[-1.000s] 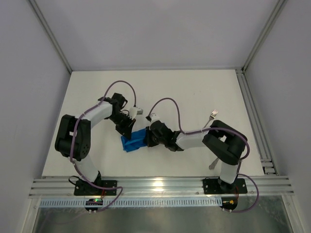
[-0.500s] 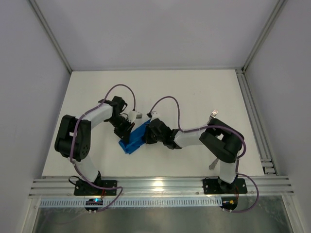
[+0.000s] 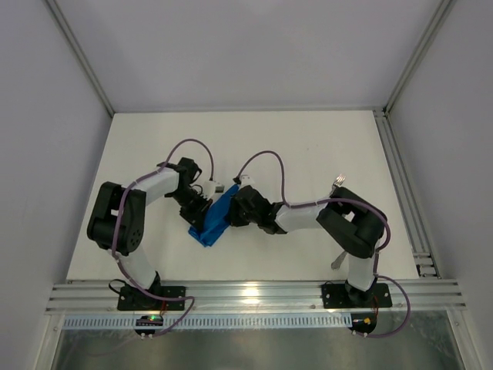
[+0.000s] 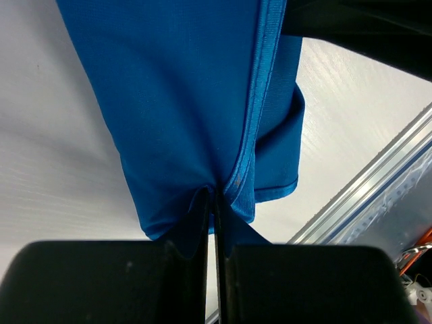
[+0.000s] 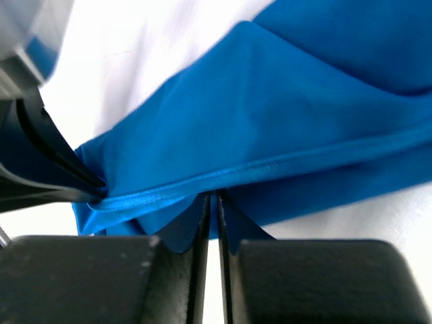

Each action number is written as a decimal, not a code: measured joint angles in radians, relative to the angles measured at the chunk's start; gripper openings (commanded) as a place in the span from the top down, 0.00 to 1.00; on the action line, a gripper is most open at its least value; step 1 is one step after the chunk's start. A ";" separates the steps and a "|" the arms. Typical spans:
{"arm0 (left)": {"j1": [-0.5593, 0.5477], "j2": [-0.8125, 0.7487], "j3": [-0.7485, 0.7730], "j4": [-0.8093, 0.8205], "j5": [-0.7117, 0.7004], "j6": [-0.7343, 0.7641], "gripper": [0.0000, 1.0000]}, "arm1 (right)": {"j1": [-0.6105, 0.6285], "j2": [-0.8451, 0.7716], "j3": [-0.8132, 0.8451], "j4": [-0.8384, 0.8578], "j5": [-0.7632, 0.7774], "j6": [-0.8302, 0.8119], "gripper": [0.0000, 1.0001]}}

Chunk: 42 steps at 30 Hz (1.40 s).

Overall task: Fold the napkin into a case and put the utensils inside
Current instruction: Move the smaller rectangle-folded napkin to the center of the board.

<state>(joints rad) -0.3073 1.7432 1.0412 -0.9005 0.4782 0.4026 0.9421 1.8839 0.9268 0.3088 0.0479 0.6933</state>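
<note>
The bright blue napkin point(image 3: 211, 225) lies as a narrow slanted strip between the two arms at mid-table. My left gripper point(image 3: 202, 206) is shut on one hemmed edge, and the cloth point(image 4: 182, 101) hangs away from its tips point(image 4: 214, 199). My right gripper point(image 3: 232, 210) pinches the hem of a fold point(image 5: 270, 135) at its tips point(image 5: 211, 197), with only a hairline gap between the jaws. A silver fork point(image 3: 337, 183) lies on the table by the right arm's elbow. A second silver utensil point(image 3: 337, 260) shows partly beneath that arm.
The white table point(image 3: 293, 146) is bounded by an aluminium rail point(image 3: 400, 177) on the right and another point(image 3: 254, 293) along the near edge. Grey walls stand on the other sides. The left gripper's black fingers point(image 5: 47, 152) show at the left of the right wrist view.
Both grippers have moved only slightly. The napkin has gone from a wider, flatter patch to a narrower, steeper diagonal strip.
</note>
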 measured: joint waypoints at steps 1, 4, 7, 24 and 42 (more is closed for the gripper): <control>0.000 0.001 0.000 0.004 -0.001 -0.003 1.00 | -0.002 -0.008 -0.001 -0.013 0.000 -0.001 0.85; 0.000 0.000 0.000 0.015 -0.009 -0.012 1.00 | -0.017 -0.040 -0.015 -0.055 -0.007 -0.002 0.77; 0.000 0.000 0.000 0.023 -0.014 -0.026 1.00 | -0.044 -0.077 -0.030 -0.079 -0.045 0.008 0.65; -0.003 -0.001 -0.004 0.037 -0.015 -0.036 1.00 | -0.074 -0.045 -0.061 0.042 -0.163 0.201 0.47; -0.026 -0.031 -0.011 0.053 -0.024 -0.029 1.00 | -0.086 0.049 0.020 0.088 -0.144 0.308 0.53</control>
<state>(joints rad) -0.3332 1.7119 1.0298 -0.8474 0.4538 0.3737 0.8562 1.9327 0.9466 0.3969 -0.0963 1.0016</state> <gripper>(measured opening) 0.008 0.499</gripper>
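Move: Just ahead of the right fingertips and slanting away to the right lies the blue folded napkin. Its middle is about 2 cm farther out and 4 cm to the left, roughly 1 cm below. The board's centre is some 9 cm ahead and 5 cm to the right. From the left hand, which already pinches the napkin's near end, the napkin's middle is about 4 cm ahead and 4 cm to the right, at table height. Opening to about half, the right fingers come free of the napkin's right long edge, backing off some 3 cm to the right and rising. They then swing about 4 cm back left, sinking and reaching 2 cm forward over that edge, the wrist rolling and tipping some 20 degrees. The left hand keeps its pinch on the near end, nearly still. ##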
